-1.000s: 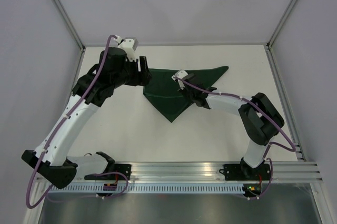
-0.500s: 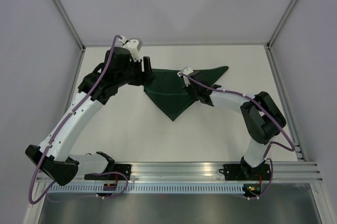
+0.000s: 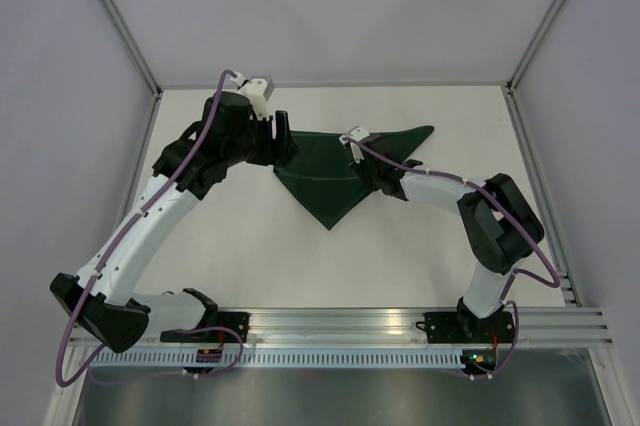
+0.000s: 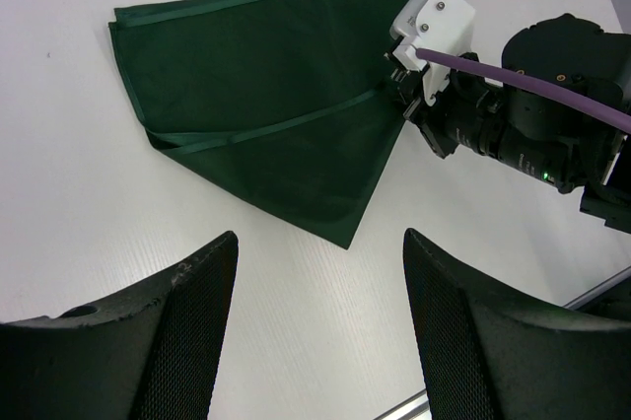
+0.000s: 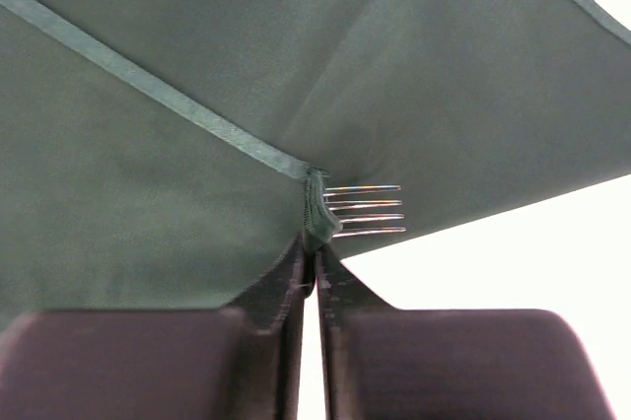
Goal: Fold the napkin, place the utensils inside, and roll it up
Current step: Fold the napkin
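The dark green napkin [image 3: 322,184] lies folded into a rough triangle on the white table, its point toward me. It also shows in the left wrist view [image 4: 266,75] and fills the right wrist view [image 5: 197,45]. My right gripper [image 3: 363,168] rests on the napkin's middle and is shut [image 5: 314,247] on a bunched bit of hem. Fork tines [image 5: 365,209] poke out from under the cloth just beyond its tips; the rest of the fork is hidden. My left gripper [image 3: 284,138] hovers at the napkin's far left corner, open and empty [image 4: 320,243].
The right arm's wrist and purple cable [image 4: 513,124] lie over the napkin's right side. An aluminium rail [image 3: 400,321] runs along the near edge. White walls with metal posts [image 3: 525,56] enclose the table on three sides.
My right gripper has shifted slightly right and farther away, still pinching the hem. My left gripper has moved a little right toward the napkin's left corner.
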You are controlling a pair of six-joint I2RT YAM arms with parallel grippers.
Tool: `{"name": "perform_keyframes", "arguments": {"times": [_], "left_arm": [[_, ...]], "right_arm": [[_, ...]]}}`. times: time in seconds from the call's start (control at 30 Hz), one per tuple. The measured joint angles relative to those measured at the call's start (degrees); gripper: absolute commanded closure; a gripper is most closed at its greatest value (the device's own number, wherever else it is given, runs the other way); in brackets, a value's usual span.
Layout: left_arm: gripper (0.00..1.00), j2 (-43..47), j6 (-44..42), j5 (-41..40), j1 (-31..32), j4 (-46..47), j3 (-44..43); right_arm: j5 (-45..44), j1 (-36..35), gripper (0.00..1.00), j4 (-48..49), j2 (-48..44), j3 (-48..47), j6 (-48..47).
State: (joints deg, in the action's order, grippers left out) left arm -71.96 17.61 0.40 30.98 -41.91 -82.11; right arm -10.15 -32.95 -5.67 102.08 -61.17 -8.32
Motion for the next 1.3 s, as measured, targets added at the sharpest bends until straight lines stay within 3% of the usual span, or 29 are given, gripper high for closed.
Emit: {"name": "perform_keyframes", "arguments": {"times": [0.53, 0.8, 1.07, 1.3], "left_arm": [[0.27, 0.0, 0.0, 0.5, 0.0, 0.7, 1.1], [0.27, -0.3, 0.0, 1.4, 0.0, 1.9, 1.1], [0.27, -1.2, 0.0, 1.7, 0.0, 2.5, 1.2], [0.27, -1.5, 0.0, 1.7, 0.0, 3.1, 1.5]], "right_arm": [[3.3, 4.5, 0.33, -4.8, 0.0, -4.1, 0.8], [11.7, 16.2, 0.33, -9.7, 2.4, -17.2, 4.1], [23.3, 32.7, 0.35, -15.8, 14.6, -29.5, 11.9], [30.4, 39.4, 0.34, -18.6, 24.6, -34.7, 17.3]]}}
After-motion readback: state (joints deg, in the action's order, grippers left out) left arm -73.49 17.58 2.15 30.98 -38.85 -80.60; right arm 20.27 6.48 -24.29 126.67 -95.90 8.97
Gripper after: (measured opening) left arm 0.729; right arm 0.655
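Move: The right hand, low over the napkin, still pinches its folded-over corner. The far right corner it heads for lies roughly 15 cm ahead, 17 cm to the right and 4 cm lower. The fork tines peek out 2 cm ahead and 2 cm to the right, about 4 cm below, while the near fold point lies some 16 cm back and 9 cm left. From the high left hand, the far right corner is about 23 cm ahead, 35 cm to the right and 29 cm down. The right fingers open wide and let go of the folded-over corner while the hand eases a centimetre or so to the right, then it lifts about 7 cm clear and arcs right and forward over the napkin towards the far right corner. It ends about 20 cm to the right and 14 cm farther out, sinking on the way down to slightly below its starting height, with the wrist rolled some 50 degrees clockwise and the open fingers just short of the corner, still pointing down and forward. ##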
